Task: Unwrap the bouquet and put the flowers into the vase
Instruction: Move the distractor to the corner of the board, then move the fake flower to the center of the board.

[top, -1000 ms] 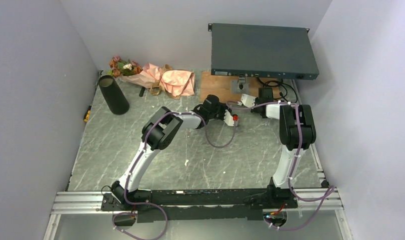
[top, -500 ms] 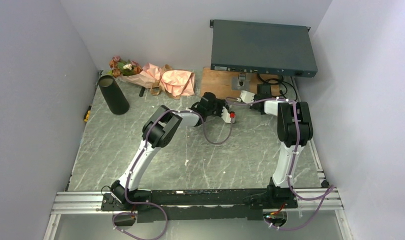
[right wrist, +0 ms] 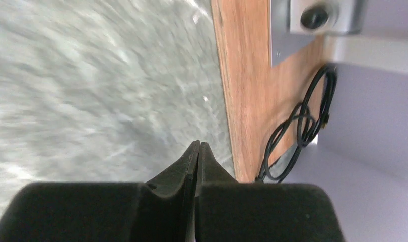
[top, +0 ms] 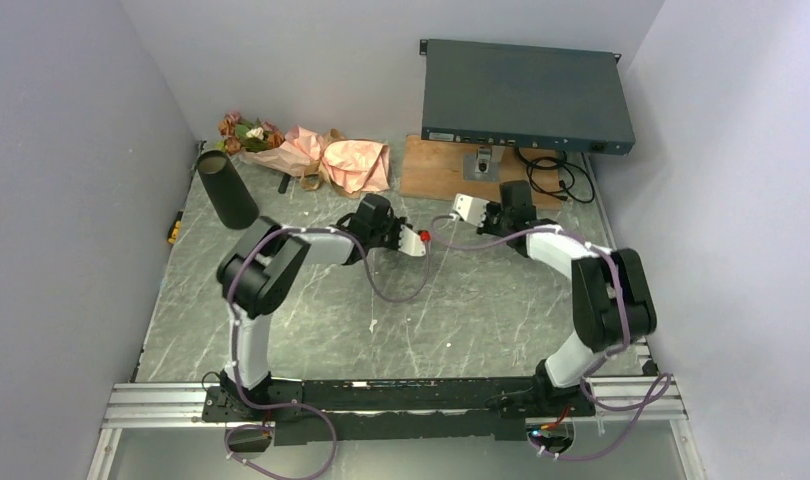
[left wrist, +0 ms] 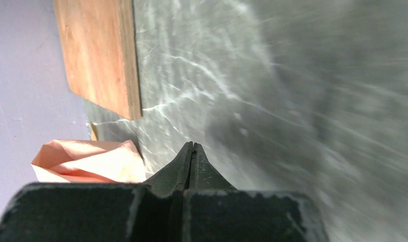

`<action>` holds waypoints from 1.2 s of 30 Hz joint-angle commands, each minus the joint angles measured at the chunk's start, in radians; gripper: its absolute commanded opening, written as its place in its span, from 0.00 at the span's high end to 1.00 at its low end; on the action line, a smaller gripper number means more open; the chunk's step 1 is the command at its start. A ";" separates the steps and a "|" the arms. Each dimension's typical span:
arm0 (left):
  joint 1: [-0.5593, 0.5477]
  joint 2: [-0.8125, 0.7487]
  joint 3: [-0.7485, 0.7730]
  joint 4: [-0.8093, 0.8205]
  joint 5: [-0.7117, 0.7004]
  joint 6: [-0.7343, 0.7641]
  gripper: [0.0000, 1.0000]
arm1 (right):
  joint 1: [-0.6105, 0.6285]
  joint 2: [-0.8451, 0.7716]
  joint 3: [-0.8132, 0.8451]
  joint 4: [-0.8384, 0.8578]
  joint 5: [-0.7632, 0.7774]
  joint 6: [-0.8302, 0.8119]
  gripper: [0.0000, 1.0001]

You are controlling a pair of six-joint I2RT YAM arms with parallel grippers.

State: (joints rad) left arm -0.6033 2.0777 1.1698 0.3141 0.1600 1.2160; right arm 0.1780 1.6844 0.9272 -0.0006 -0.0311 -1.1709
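Note:
The bouquet [top: 311,152] lies at the back left against the wall, its flowers [top: 247,133] sticking out of crinkled salmon-pink paper [left wrist: 86,161]. The black vase [top: 228,188] stands tilted just in front of it. My left gripper [top: 413,240] [left wrist: 193,146] is shut and holds nothing. It hovers over the bare marble table, right of the paper and pointing right. My right gripper [top: 467,208] [right wrist: 198,145] is also shut on nothing. It points left beside the wooden board, a short gap from the left gripper.
A wooden board [top: 441,170] [right wrist: 247,85] lies under the dark grey rack box [top: 526,95] at the back. Black cables [right wrist: 302,121] coil at the board's right end. A small yellow-and-black object [top: 173,232] lies by the left wall.
Both arms have swung. The left gripper moved left, closer to the paper; the right arm's elbow dropped outward and its gripper shifted left. Both stayed shut.

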 commanded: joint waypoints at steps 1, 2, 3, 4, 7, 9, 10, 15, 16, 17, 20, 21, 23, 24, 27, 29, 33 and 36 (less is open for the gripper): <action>-0.041 -0.240 -0.103 -0.172 0.028 -0.120 1.00 | 0.073 -0.174 -0.086 -0.080 -0.095 0.072 1.00; -0.043 -0.296 -0.122 -0.231 0.029 -0.142 1.00 | 0.091 -0.228 -0.101 -0.107 -0.108 0.087 1.00; -0.044 -0.345 -0.136 -0.286 0.032 -0.165 1.00 | 0.109 -0.271 -0.119 -0.132 -0.123 0.105 1.00; -0.044 -0.402 -0.147 -0.350 0.033 -0.184 1.00 | 0.125 -0.314 -0.132 -0.160 -0.137 0.125 1.00; -0.041 -0.546 -0.152 -0.507 0.022 -0.270 1.00 | 0.164 -0.453 -0.161 -0.226 -0.178 0.195 1.00; -0.025 -0.605 -0.109 -0.623 0.017 -0.358 0.95 | 0.174 -0.528 -0.154 -0.274 -0.202 0.261 0.98; -0.011 -0.619 -0.076 -0.680 0.017 -0.411 0.88 | 0.176 -0.556 -0.143 -0.299 -0.208 0.299 0.92; 0.128 -0.562 0.169 -0.895 0.035 -0.676 0.10 | 0.179 -0.632 -0.057 -0.409 -0.214 0.505 0.47; 0.162 -0.539 0.218 -0.918 0.050 -0.733 0.02 | 0.178 -0.645 -0.045 -0.415 -0.212 0.536 0.37; 0.190 -0.515 0.261 -0.922 0.060 -0.779 0.01 | 0.178 -0.657 -0.034 -0.419 -0.211 0.563 0.30; 0.276 -0.413 0.397 -0.884 0.043 -0.951 0.01 | 0.176 -0.677 0.006 -0.436 -0.212 0.642 0.01; 0.288 -0.376 0.426 -0.865 0.006 -1.012 0.00 | 0.177 -0.679 0.023 -0.441 -0.211 0.666 0.00; 0.300 -0.300 0.504 -0.815 -0.077 -1.086 0.01 | 0.176 -0.686 0.050 -0.439 -0.197 0.712 0.00; 0.302 -0.262 0.555 -0.800 -0.090 -1.087 0.01 | 0.176 -0.690 0.060 -0.431 -0.185 0.735 0.00; 0.303 -0.145 0.628 -0.699 -0.156 -1.087 0.00 | 0.176 -0.715 0.071 -0.379 -0.131 0.802 0.00; 0.307 -0.061 0.728 -0.729 -0.149 -1.084 0.01 | 0.174 -0.732 0.074 -0.350 -0.094 0.835 0.00; 0.313 0.053 0.817 -0.711 -0.092 -1.088 0.00 | 0.176 -0.746 0.091 -0.328 -0.059 0.876 0.00; 0.312 0.082 0.754 -0.584 -0.074 -1.102 0.01 | 0.175 -0.753 0.101 -0.321 -0.053 0.885 0.00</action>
State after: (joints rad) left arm -0.2913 2.1426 1.9327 -0.4129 0.0578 0.1604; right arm 0.3542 0.9531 0.9771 -0.3862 -0.1272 -0.3511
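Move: The left gripper, shut and just above the table, has the bouquet about 18 cm ahead and 24 cm to its left, at nearly its own height. The wooden board's middle lies roughly 15 cm ahead and 17 cm to that gripper's right, 2 cm lower; the black vase stands some 39 cm to its left and 2 cm farther out. From the right gripper the bouquet is about 18 cm ahead, 46 cm left and 4 cm lower. Draw the left gripper back about 10 cm while lifting it clear, then swing it left and forward, up to some 20 cm above its start, opening wide and turning counter-clockwise as its left side dips; finish sinking over the bouquet's pink wrap, without touching it. Raise the empty right gripper about 20 cm, back from the board and somewhat left, rolling its left side up and opening wide. ##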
